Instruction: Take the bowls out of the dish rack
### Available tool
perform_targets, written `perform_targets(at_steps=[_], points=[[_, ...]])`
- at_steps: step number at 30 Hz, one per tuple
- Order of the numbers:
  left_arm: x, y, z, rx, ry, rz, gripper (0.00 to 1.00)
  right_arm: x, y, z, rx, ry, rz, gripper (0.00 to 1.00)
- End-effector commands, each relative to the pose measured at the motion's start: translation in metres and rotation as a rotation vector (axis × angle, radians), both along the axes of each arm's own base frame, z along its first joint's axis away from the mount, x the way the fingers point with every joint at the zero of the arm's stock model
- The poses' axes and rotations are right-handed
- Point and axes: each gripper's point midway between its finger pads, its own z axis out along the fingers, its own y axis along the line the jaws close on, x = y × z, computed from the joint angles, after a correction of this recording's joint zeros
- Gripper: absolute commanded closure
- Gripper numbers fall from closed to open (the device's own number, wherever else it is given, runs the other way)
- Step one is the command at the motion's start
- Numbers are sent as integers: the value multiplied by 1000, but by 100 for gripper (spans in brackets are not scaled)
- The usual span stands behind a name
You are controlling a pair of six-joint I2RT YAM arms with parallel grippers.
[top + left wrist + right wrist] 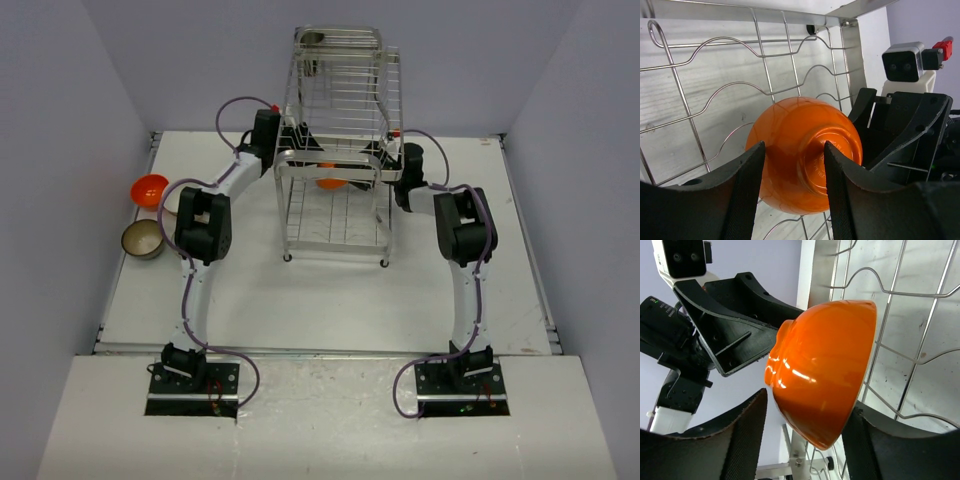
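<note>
A bright orange bowl [330, 180] stands on edge in the lower tier of the silver wire dish rack [335, 100]. My left gripper [795, 150] comes in from the left, its jaws apart, fingertips at the bowl's underside [805, 165] and foot ring. That bowl is wider than the gap. From the right, my right gripper [807, 402] straddles the same bowl [820, 365]. One of its fingers [860, 430] touches the rim and the other stands a little off the side. A dull bowl [312, 40] sits on the top tier.
Left of the rack on the table lie an orange bowl [150, 190], a brown-olive bowl [143, 238] and a pale one [172, 203] half hidden by my left arm. Rack wires [715, 75] close in around both grippers. The table's raised edge [530, 250] runs along the right.
</note>
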Motion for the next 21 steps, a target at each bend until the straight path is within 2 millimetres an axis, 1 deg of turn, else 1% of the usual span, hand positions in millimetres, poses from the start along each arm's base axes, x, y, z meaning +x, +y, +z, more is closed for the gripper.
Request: perform_targets(at_steps=[1,2,3,6,7,8,9,10,11,13,14,15,17,18,19,21], points=[[-8,-10,4,-8,0,-48,49,2,12,42,52,-125,36,43],[-8,-10,3,-7,2,-48,49,1,12,42,53,-126,38,44],[-8,-10,4,-8,0,-48,49,2,11,43,53,-128,35,49],[-7,-10,5,-9,-4,-48,49,-1,10,42,53,-134,35,50],[-7,-9,6,-11,-5,-47,49,-2,10,42,53,-136,38,52],[-7,-10,7,-15,-7,-50,49,-2,10,41,55,-136,39,56],[-7,-11,7,-21,-6,-53,48,-3,11,39,56,-134,42,62],[-8,-13,8,-35,-4,-62,48,-3,11,39,60,-134,45,66],[-8,-14,7,-41,0,-64,49,-2,11,40,65,-140,46,68],[-8,-15,7,-49,2,-65,48,-2,12,38,78,-132,52,69],[-8,-14,6,-48,3,-64,49,-2,12,40,84,-144,55,73],[-8,-14,5,-45,4,-62,49,-2,12,39,88,-137,53,75],[-7,-13,7,-45,0,-57,48,-1,13,43,91,-148,63,76],[-7,-13,7,-44,-1,-56,49,-1,13,40,92,-142,65,80],[-6,-12,7,-44,-1,-53,48,-1,14,43,96,-151,73,87],[-4,-9,9,-49,-8,-43,48,-2,15,45,102,-155,83,93]])
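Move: Down on the rack's lower shelf, the orange bowl leans tipped between the two grippers. From the right hand it lies about 5 cm left, 2 cm ahead and 2 cm below. The rack's front rail runs some 13 cm back, 6 cm left and 7 cm lower, and the front right leg is about 13 cm back, 8 cm right and 5 cm down. From the left hand the bowl is roughly 6 cm right, 1 cm back and 3 cm below. Closing from a bit over half open to nearly shut, the right fingers pinch the near part of the bowl's rim, and the right hand then rises about 4 cm with a slight drift left, its fingertips tilting up 5 to 10 degrees. The left hand stays by the bowl's foot, half open, close against its outside. ##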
